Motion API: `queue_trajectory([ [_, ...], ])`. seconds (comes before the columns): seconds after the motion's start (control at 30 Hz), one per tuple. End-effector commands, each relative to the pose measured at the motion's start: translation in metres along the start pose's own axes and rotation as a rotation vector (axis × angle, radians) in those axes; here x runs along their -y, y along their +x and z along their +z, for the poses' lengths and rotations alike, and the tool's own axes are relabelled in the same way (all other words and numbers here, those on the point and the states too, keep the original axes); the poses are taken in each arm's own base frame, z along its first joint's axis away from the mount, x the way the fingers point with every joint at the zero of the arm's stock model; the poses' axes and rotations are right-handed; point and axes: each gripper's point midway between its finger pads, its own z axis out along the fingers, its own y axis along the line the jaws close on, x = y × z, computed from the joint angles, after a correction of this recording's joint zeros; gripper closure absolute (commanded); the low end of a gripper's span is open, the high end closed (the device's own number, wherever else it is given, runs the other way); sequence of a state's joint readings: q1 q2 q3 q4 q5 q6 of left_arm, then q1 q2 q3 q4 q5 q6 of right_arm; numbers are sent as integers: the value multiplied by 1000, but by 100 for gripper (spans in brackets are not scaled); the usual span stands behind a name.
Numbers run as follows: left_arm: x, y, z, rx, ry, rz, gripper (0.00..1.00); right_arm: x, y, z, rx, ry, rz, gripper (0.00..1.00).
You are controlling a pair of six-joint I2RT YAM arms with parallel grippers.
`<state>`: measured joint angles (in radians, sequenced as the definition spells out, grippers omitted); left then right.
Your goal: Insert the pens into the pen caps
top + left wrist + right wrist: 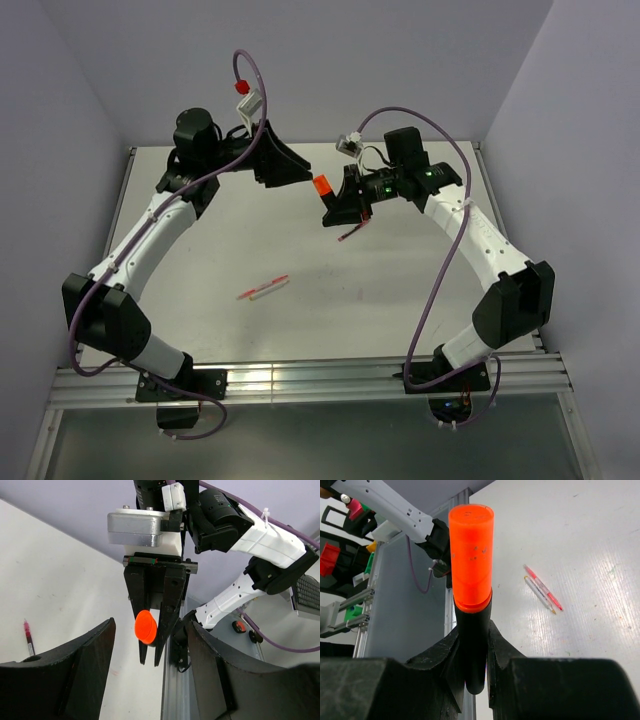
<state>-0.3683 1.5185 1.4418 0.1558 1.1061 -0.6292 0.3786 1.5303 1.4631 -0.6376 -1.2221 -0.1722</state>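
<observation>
My right gripper [474, 647] is shut on the stubby black marker [475, 630], held above the table. An orange cap [471, 555] sits on the marker's end and points toward the left arm. From above, the orange cap [322, 187] shows between the right gripper [340, 208] and the left gripper [298, 172]. My left gripper [150, 652] is open, its fingers apart on either side of the cap's round end [146, 626] and not touching it. A thin dark-red pen [350, 232] lies under the right gripper. Red and white stick pens [263, 288] lie side by side mid-table.
The white table [230, 240] ends in metal rails at the front [320, 380] and along the right side [500, 220]. Purple walls close in behind and at both sides. Purple cables [250, 70] loop above both arms.
</observation>
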Motion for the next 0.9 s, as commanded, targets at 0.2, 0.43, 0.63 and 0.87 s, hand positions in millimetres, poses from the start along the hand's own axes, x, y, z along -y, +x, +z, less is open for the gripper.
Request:
queue_trajectory([
  [0.2,15,-8,23,35,31,-1,37,-16,-23,-2,36,-25,-85,100],
  [0.43,4,0,34,29,-25,-11,43,-20,-23,-3,38,-27,-95,100],
  [0.63,1,2,35,31,-28,-18,57,-17,-23,-3,37,-17,-92,100],
  [0.87,10,5,34,31,24,-32,62,-14,-23,-1,36,-17,-87,100],
])
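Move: Just in front of the left hand's open fingers, about 5 cm to its right, 2 cm back and 3 cm lower, is the orange pen cap already on the black marker in the right hand. From the right hand the cap is 3 cm ahead, 4 cm left and 6 cm up. On the table, roughly 38 cm below the left hand, the red-black pen lies some 17 cm ahead and 16 cm right; the red and white pens lie 3 cm back and 10 cm left. Reaching right and, late on, slightly down towards the orange cap, the left hand travels about 4 cm, then stops with its fingertips either side of the cap's upper part. Its fingers come in from well open to less than half open, hardly turning, and a touch on the cap can't be made out. The right hand holds still, keeping its grip on the black marker with the cap end up. ##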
